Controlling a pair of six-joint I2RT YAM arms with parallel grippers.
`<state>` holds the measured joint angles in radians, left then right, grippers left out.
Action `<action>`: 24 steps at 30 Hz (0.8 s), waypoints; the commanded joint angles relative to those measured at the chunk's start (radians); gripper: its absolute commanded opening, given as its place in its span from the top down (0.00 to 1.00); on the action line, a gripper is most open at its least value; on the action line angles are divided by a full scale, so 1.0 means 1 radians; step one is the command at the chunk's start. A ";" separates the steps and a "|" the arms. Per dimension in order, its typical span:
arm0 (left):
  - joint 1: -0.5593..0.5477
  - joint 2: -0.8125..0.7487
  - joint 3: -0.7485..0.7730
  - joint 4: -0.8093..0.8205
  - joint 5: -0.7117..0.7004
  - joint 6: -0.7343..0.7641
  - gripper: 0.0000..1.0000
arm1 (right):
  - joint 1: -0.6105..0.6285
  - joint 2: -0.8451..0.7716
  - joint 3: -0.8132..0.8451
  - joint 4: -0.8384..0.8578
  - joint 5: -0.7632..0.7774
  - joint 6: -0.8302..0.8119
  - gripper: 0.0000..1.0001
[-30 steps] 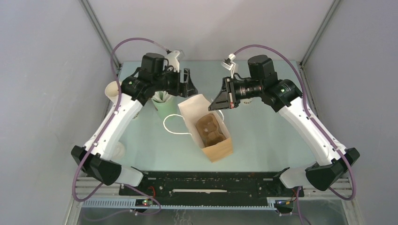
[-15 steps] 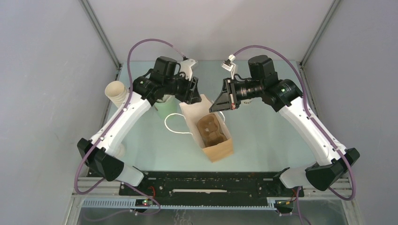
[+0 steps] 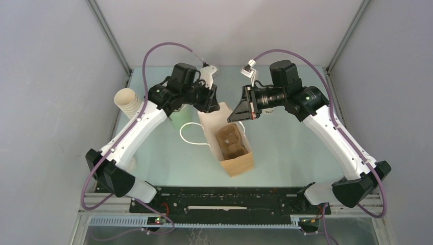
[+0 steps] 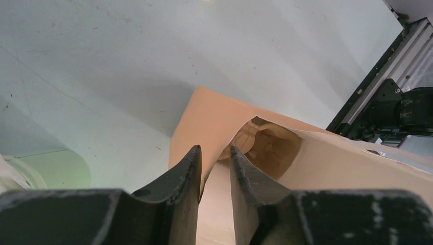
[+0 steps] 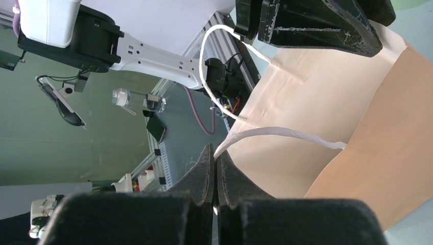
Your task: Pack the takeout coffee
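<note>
A brown paper bag (image 3: 238, 162) stands open mid-table with a moulded cardboard cup carrier (image 3: 229, 142) inside. My left gripper (image 3: 210, 100) straddles the bag's far-left rim. In the left wrist view its jaws (image 4: 214, 149) stand narrowly apart with the bag's wall (image 4: 204, 112) between them, and the carrier (image 4: 268, 143) shows beyond. My right gripper (image 3: 236, 115) is shut on the bag's white handle (image 5: 286, 133), the fingertips (image 5: 215, 151) pinching its end. The takeout coffee is mostly hidden; a whitish round shape (image 3: 130, 163) beside the left arm's lower link may be it.
A tall stack of cream cups (image 3: 127, 102) stands at the far left edge. A pale green cup (image 3: 178, 118) sits under the left arm, close to the bag. The bag's other white handle (image 3: 187, 136) loops out onto the table to the left.
My left arm swung right from above the green cup to the bag's rim, and its jaws narrowed around the bag wall. The right arm held still.
</note>
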<state>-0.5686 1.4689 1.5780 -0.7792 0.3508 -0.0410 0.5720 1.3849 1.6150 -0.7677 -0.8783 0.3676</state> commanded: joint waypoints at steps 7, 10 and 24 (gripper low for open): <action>-0.018 0.043 0.009 0.036 0.056 0.036 0.66 | 0.029 0.006 0.056 -0.007 -0.018 -0.013 1.00; -0.025 0.046 0.008 0.054 0.049 0.028 0.68 | 0.035 0.006 0.056 -0.008 -0.014 -0.013 1.00; -0.025 -0.007 -0.020 0.064 0.004 0.018 0.37 | 0.037 -0.004 0.040 -0.002 -0.014 -0.011 1.00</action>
<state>-0.5873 1.5120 1.5780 -0.7418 0.3698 -0.0265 0.6041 1.3972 1.6264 -0.7891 -0.8742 0.3676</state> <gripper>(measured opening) 0.619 0.011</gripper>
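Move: Right at the left hand, and barely 2 cm below it, runs the paper bag's far rim, one finger beyond the wall and the other over the mouth. The bag's middle lies about 9 cm back, 3 cm right and 15 cm down, its loose left handle some 8 cm back and 8 cm left, 3 cm lower. From the right hand, already gripping the other handle, that far rim is roughly 9 cm ahead, 6 cm left and 9 cm down. Easing about 1.5 cm to the right and as much down along the bag's far rim, the left hand brings its fingers farther astride the paper, then spreads them from a narrow gap to well over half open while rising about half a centimetre. The right hand keeps its grip on the handle and drifts about 1 cm back and slightly left. ##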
